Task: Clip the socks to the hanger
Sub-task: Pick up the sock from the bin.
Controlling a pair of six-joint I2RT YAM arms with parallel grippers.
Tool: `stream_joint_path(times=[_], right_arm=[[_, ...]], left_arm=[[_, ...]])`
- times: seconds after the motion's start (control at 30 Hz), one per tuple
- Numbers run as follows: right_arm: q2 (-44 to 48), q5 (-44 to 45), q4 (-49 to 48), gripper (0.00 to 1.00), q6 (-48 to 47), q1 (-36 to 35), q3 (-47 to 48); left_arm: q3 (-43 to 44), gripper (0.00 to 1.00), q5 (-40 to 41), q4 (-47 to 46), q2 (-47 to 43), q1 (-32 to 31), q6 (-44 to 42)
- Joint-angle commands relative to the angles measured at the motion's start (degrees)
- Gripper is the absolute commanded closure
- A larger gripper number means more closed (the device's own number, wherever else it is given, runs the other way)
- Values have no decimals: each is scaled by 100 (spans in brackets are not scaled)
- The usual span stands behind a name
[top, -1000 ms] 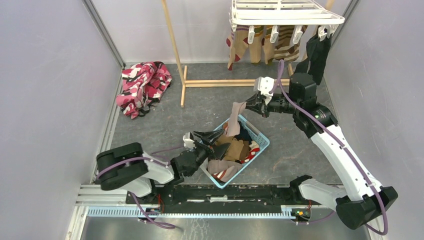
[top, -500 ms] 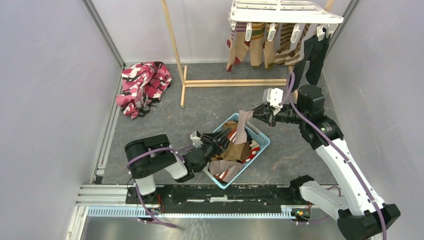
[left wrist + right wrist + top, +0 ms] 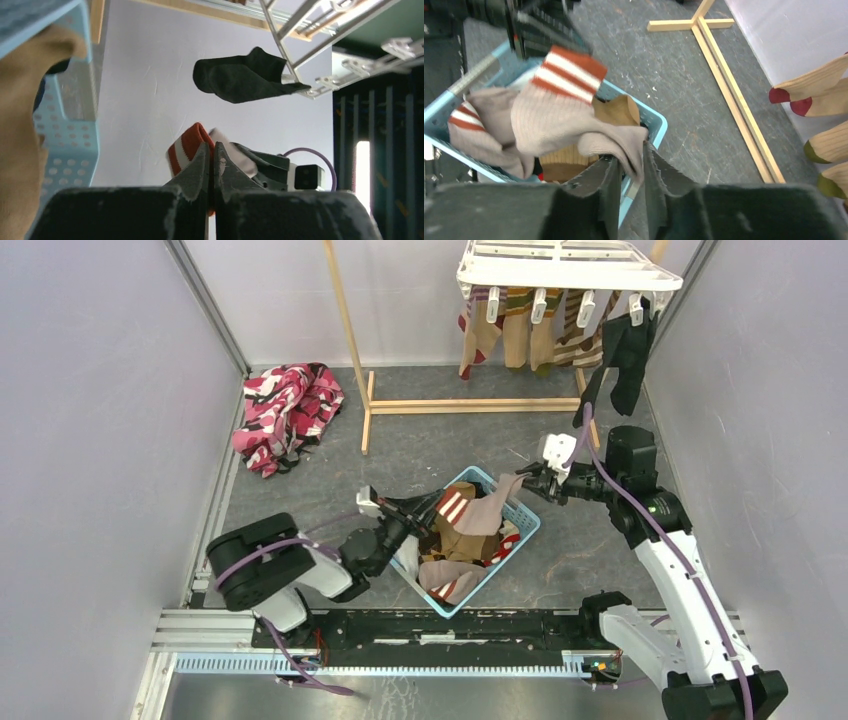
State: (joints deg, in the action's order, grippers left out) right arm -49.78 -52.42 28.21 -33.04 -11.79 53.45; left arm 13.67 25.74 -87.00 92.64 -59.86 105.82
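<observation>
A grey sock (image 3: 490, 508) with a red-white striped cuff (image 3: 569, 72) stretches across the light blue basket (image 3: 527, 525). My left gripper (image 3: 432, 510) is shut on that cuff (image 3: 182, 150), reaching in from the basket's left. My right gripper (image 3: 630, 151) sits at the basket's right rim. Its jaws stand slightly apart, and the sock's toe still lies in the gap. The white hanger (image 3: 570, 265) hangs at the back right, with a black sock (image 3: 625, 350) and tan socks (image 3: 520, 330) clipped to it. The hanger (image 3: 300, 30) and the black sock (image 3: 240, 77) also show in the left wrist view.
More socks fill the basket (image 3: 656, 122), among them a brown one (image 3: 465, 540). The wooden frame stand (image 3: 460, 405) runs along the floor under the hanger. A pink patterned cloth (image 3: 285, 415) lies at the back left. Grey walls close in both sides.
My left gripper has shut on the striped cuff. My right gripper came down and right to the basket's rim with the toe, and its jaws have parted a little.
</observation>
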Motion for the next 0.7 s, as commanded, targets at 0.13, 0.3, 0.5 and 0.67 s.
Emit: stream_joint_path(times=[0.13, 0.3, 0.5, 0.67], right_arm=[[31, 34, 1710, 26, -2101, 33, 12], [-95, -417, 2088, 16, -2780, 30, 199], [-511, -1360, 1881, 13, -2932, -45, 730], [-732, -1351, 1172, 14, -1965, -550, 834]], left_arm=[[843, 98, -2356, 2744, -2479, 1039, -5265], [2730, 98, -2986, 6829, -3271, 844, -8880], [3575, 98, -3877, 7715, -3183, 769, -10489], [3825, 98, -4042, 7478, -3105, 599, -10899]])
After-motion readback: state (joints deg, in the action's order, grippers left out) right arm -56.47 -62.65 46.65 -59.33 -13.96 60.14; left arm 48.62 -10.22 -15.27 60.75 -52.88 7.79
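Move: The striped-cuff sock is strung between the hands, its cuff in the shut left fingers and its toe end still at the barely parted right ones. Its middle lies about 8 cm right, 3 cm back and 4 cm below the left hand, and about 7 cm left, 3 cm back and 12 cm below the right hand. The bin's middle is some 5 cm right, 4 cm back and 15 cm below the left hand; the grey sock in it is roughly 4 cm right and 12 cm back. The sock's toe end is let go by the right fingers, which open wide as that hand sinks and draws back a few centimetres, then rises again. Its cuff stays pinched in the left fingers; the left hand sweeps up some 16 cm away from the bin and eases back down about 3 cm, rolling roughly 100 degrees clockwise seen from behind until its fingers point mostly right. ##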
